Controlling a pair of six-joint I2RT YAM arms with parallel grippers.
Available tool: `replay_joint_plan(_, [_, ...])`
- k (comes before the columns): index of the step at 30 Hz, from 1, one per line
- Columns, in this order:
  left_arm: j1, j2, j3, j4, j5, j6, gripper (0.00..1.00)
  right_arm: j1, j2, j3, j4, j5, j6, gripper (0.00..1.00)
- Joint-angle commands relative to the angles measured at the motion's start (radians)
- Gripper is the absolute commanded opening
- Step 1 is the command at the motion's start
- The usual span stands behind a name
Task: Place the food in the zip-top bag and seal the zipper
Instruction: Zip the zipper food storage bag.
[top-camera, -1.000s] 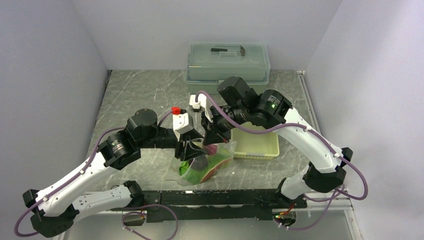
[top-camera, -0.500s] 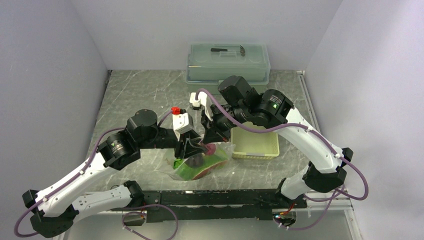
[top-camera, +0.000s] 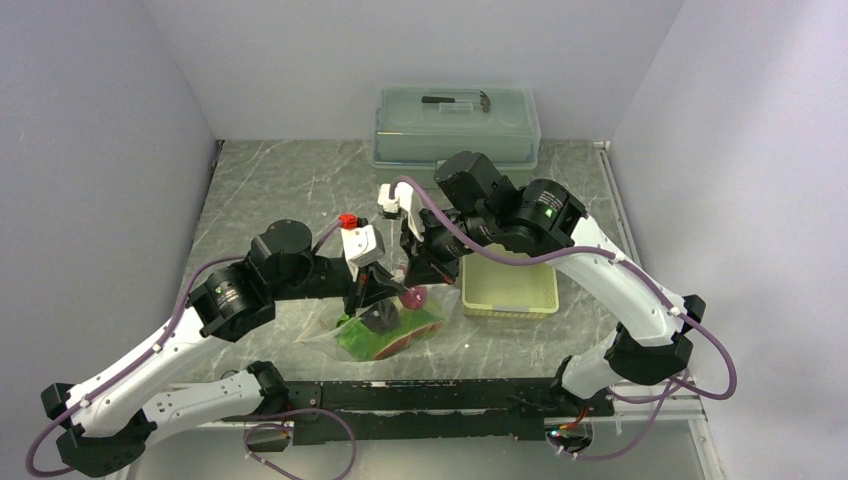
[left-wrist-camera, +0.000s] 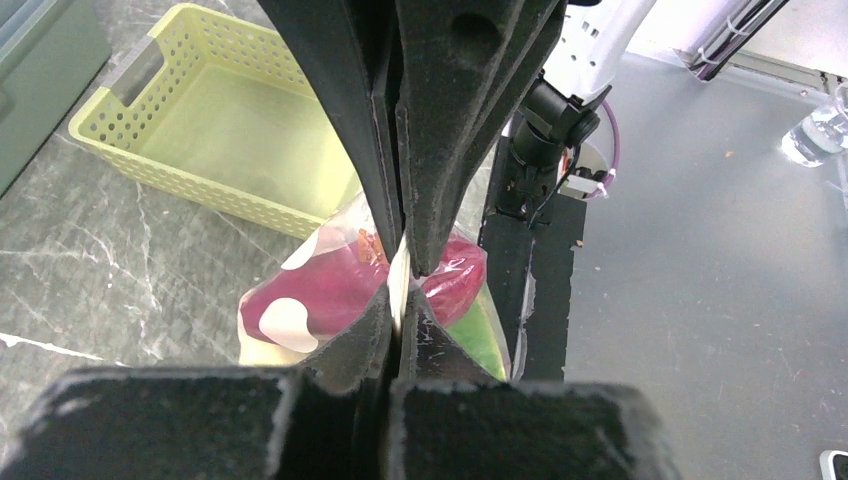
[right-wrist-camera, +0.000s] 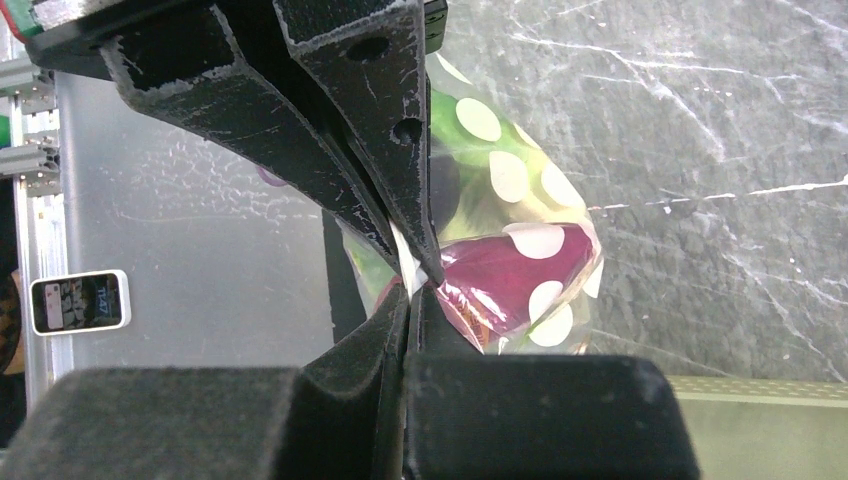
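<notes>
The zip-top bag (top-camera: 385, 335), clear with white dots, rests at the table's near middle with its mouth edge pulled up. Inside lies the food: a magenta root (left-wrist-camera: 330, 285), green lettuce (right-wrist-camera: 450, 130) and a red piece (top-camera: 420, 325). My left gripper (top-camera: 383, 292) is shut on the bag's top edge. My right gripper (top-camera: 412, 280) is shut on the same edge, right beside it. The two pairs of tips meet nose to nose, with the pale zipper (left-wrist-camera: 400, 282) strip pinched between them. In the wrist views, left gripper (left-wrist-camera: 400, 305) and right gripper (right-wrist-camera: 407, 293) each show no gap.
A pale yellow-green perforated tray (top-camera: 508, 285) stands just right of the bag, under the right arm. A lidded grey-green box (top-camera: 456, 122) sits against the back wall. A black rail (top-camera: 420, 395) runs along the table's near edge.
My left gripper has shut on the bag's top edge next to the right gripper. The bag has moved slightly left.
</notes>
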Motion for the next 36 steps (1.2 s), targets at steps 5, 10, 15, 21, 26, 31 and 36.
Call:
replay_joint_plan(5, [-0.003, -0.005, 0.026, -0.099, 0.046, 0.022, 0.0, -0.007, -0.049, 0.042, 0.114, 0.053, 0.019, 0.08])
replay_joint_plan(10, [-0.003, 0.004, 0.03, -0.087, 0.069, 0.022, 0.0, -0.008, -0.13, -0.051, 0.227, 0.089, 0.02, 0.38])
replay_joint_plan(15, [-0.003, 0.002, 0.029, -0.071, 0.082, 0.021, 0.0, -0.008, -0.248, -0.187, 0.377, 0.095, 0.006, 0.56])
replay_joint_plan(21, [-0.003, -0.023, 0.03, -0.044, 0.091, 0.008, 0.0, -0.008, -0.361, -0.353, 0.484, 0.051, -0.02, 0.64])
replay_joint_plan(26, [-0.003, -0.043, 0.034, -0.025, 0.082, -0.003, 0.0, -0.008, -0.476, -0.506, 0.617, 0.03, -0.038, 0.66])
replay_joint_plan(31, [-0.004, -0.063, 0.034, 0.002, 0.083, -0.02, 0.0, -0.008, -0.588, -0.68, 0.776, 0.016, -0.064, 0.69])
replay_joint_plan(36, [-0.003, -0.079, 0.035, 0.035, 0.087, -0.042, 0.0, -0.008, -0.665, -0.817, 0.916, -0.007, -0.086, 0.7])
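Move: Both hands already pinch the bag's zipper strip: the right hand has its end, which lies about 3 cm to the left hand's right, at about the same height. From the right hand the purple vegetable in the bag is some 7 cm below and 1 cm back, straight under it sideways; the bag's bulk is about 16 cm below, 3 cm back and 5 cm left; the empty basket is roughly 20 cm ahead, 20 cm right and 28 cm below. The right fingers let go of the zipper's end and open wide as the hand lifts about 5 cm, then sinks most of that again while easing 4 cm right, away from the left hand, its wrist rolling and its fingers tipping up to nearly level. The left hand keeps its pinch on the zipper, dips 2.5 cm and comes back up, drawing back about 2 cm. ##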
